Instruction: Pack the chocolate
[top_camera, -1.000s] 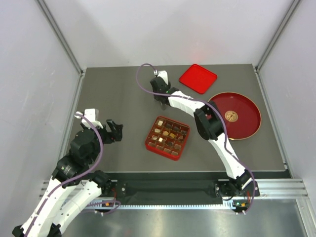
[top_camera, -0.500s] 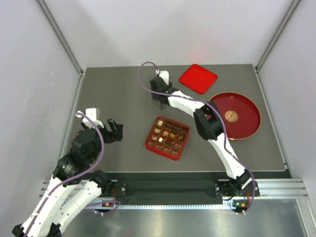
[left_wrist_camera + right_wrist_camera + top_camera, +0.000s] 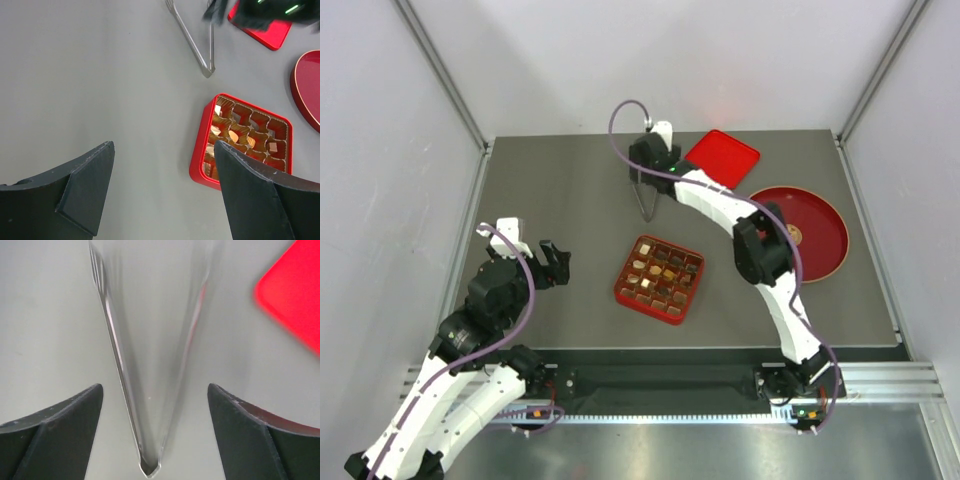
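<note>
The chocolate [image 3: 658, 272] fills several cells of a red gridded tray [image 3: 623, 290] at the table's middle, as brown, tan and cream pieces; the left wrist view shows these pieces [image 3: 234, 135] too. One tan piece [image 3: 788, 236] lies on the round red plate [image 3: 825, 215]. Metal tongs [image 3: 645, 202] lie flat on the table beyond the tray. My right gripper [image 3: 155, 387] hangs open over them, its fingers either side of the tongs [image 3: 116, 357] without touching. My left gripper [image 3: 162, 150] is open and empty, left of the tray [image 3: 199, 150].
A flat red lid [image 3: 721, 158] lies at the back, just right of the right wrist [image 3: 653, 155]. The round plate sits at the right side. Metal frame rails run along the table's left and right edges.
The right gripper has opened wider and pulled back toward the far side. The tongs now lie exposed on the table. The left arm has barely moved.
</note>
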Robot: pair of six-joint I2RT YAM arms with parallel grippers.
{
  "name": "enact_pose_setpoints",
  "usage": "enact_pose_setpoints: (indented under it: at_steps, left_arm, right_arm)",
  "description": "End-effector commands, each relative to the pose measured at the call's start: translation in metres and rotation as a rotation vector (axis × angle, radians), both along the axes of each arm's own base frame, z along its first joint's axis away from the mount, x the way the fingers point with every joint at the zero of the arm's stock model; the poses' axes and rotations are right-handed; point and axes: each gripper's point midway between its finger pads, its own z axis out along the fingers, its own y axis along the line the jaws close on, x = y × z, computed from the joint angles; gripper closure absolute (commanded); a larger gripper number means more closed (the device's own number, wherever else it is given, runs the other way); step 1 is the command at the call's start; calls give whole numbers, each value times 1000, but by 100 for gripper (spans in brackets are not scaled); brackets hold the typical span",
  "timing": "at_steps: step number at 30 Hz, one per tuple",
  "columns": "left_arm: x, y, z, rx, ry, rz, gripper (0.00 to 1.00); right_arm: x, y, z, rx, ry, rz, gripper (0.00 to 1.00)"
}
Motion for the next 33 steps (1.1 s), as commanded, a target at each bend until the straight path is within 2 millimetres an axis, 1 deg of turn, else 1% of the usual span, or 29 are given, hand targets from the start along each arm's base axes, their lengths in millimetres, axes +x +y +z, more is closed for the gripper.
enact_pose_setpoints:
  at_steps: [1, 2, 3, 4, 5, 6, 7, 8, 9, 10, 12, 13, 14, 15, 20, 22, 23, 24, 29, 31, 32, 33]
  left_arm:
    - [3, 2, 7, -4, -32, 14, 15]
    - [3, 2, 8, -6, -33, 13, 15]
    - [3, 2, 8, -6, -33, 13, 15]
    - [3, 2, 8, -9, -35, 15, 15]
    - [2, 2, 8, -9, -35, 13, 15]
    - [2, 2, 8, -10, -37, 13, 15]
    - [2, 2, 8, -10, -37, 13, 15]
    - [2, 2, 8, -10, -37, 13, 15]
    - [2, 2, 8, -7, -37, 11, 15]
    - [2, 2, 8, -7, -37, 12, 15]
    - [2, 2, 7, -4, -33, 12, 15]
    - [2, 2, 7, -5, -33, 11, 15]
    - [2, 1, 8, -7, -35, 9, 15]
    - [2, 2, 8, -6, -37, 9, 15]
    - [2, 2, 7, -4, -32, 12, 15]
    - [2, 3, 8, -7, -37, 14, 15]
    - [2, 3, 8, -6, -36, 14, 15]
    - [2, 3, 7, -5, -35, 15, 15]
    - [2, 3, 6, -2, -30, 17, 15]
    - [2, 3, 7, -5, -32, 18, 15]
    - [2, 3, 7, -5, -32, 18, 15]
    - [2, 3, 6, -3, -31, 19, 15]
  right_arm:
    - [12, -39, 106, 90, -157, -66, 20]
    - [11, -49, 116, 95, -168, -86, 25]
    - [12, -62, 111, 77, -158, -114, 32]
    - [15, -82, 108, 62, -143, -168, 40]
    - [15, -94, 109, 57, -136, -195, 50]
    - [15, -106, 103, 45, -119, -217, 53]
    - [15, -124, 96, 40, -96, -255, 57]
    - [17, -132, 97, 47, -93, -273, 57]
    - [17, -143, 89, 40, -75, -295, 57]
    - [20, -158, 83, 41, -54, -327, 57]
    - [18, -174, 71, 22, -11, -363, 59]
    - [20, -187, 66, 26, 3, -399, 61]
    - [21, -194, 61, 24, 17, -418, 61]
    - [20, -207, 54, 19, 36, -445, 62]
    - [21, -230, 22, 33, 115, -505, 62]
    - [23, -238, 14, 44, 135, -523, 62]
    - [24, -239, 6, 45, 147, -524, 62]
    - [27, -243, 3, 52, 153, -530, 62]
    - [32, -245, -24, 72, 201, -542, 63]
    - [33, -248, -31, 76, 210, -557, 63]
    - [33, -250, -38, 75, 221, -565, 63]
    - [35, -251, -39, 86, 220, -572, 63]
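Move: The right hand hovers some 8 cm above the opened metal tongs, whose middle is about 3 cm ahead. The middle of the red lid lies about 24 cm to this hand's right and 13 cm farther out, 8 cm below. The chocolate box is some 23 cm back and 4 cm right, and the round red tray 42 cm right and 11 cm back. From the idle left hand the lid is about 44 cm ahead and 39 cm right, far below. Leaving the already released tongs, the right hand rises about 10 cm as it swings to its right, then carries on in an arc to some 25 cm right and sinks roughly 15 cm over the near corner of the red lid. On the way the wrist turns some 30 degrees clockwise and tips the fingers more steeply down, and the wide-open fingers close to a bit over a third open; they end close above the corner, with contact not visible. ##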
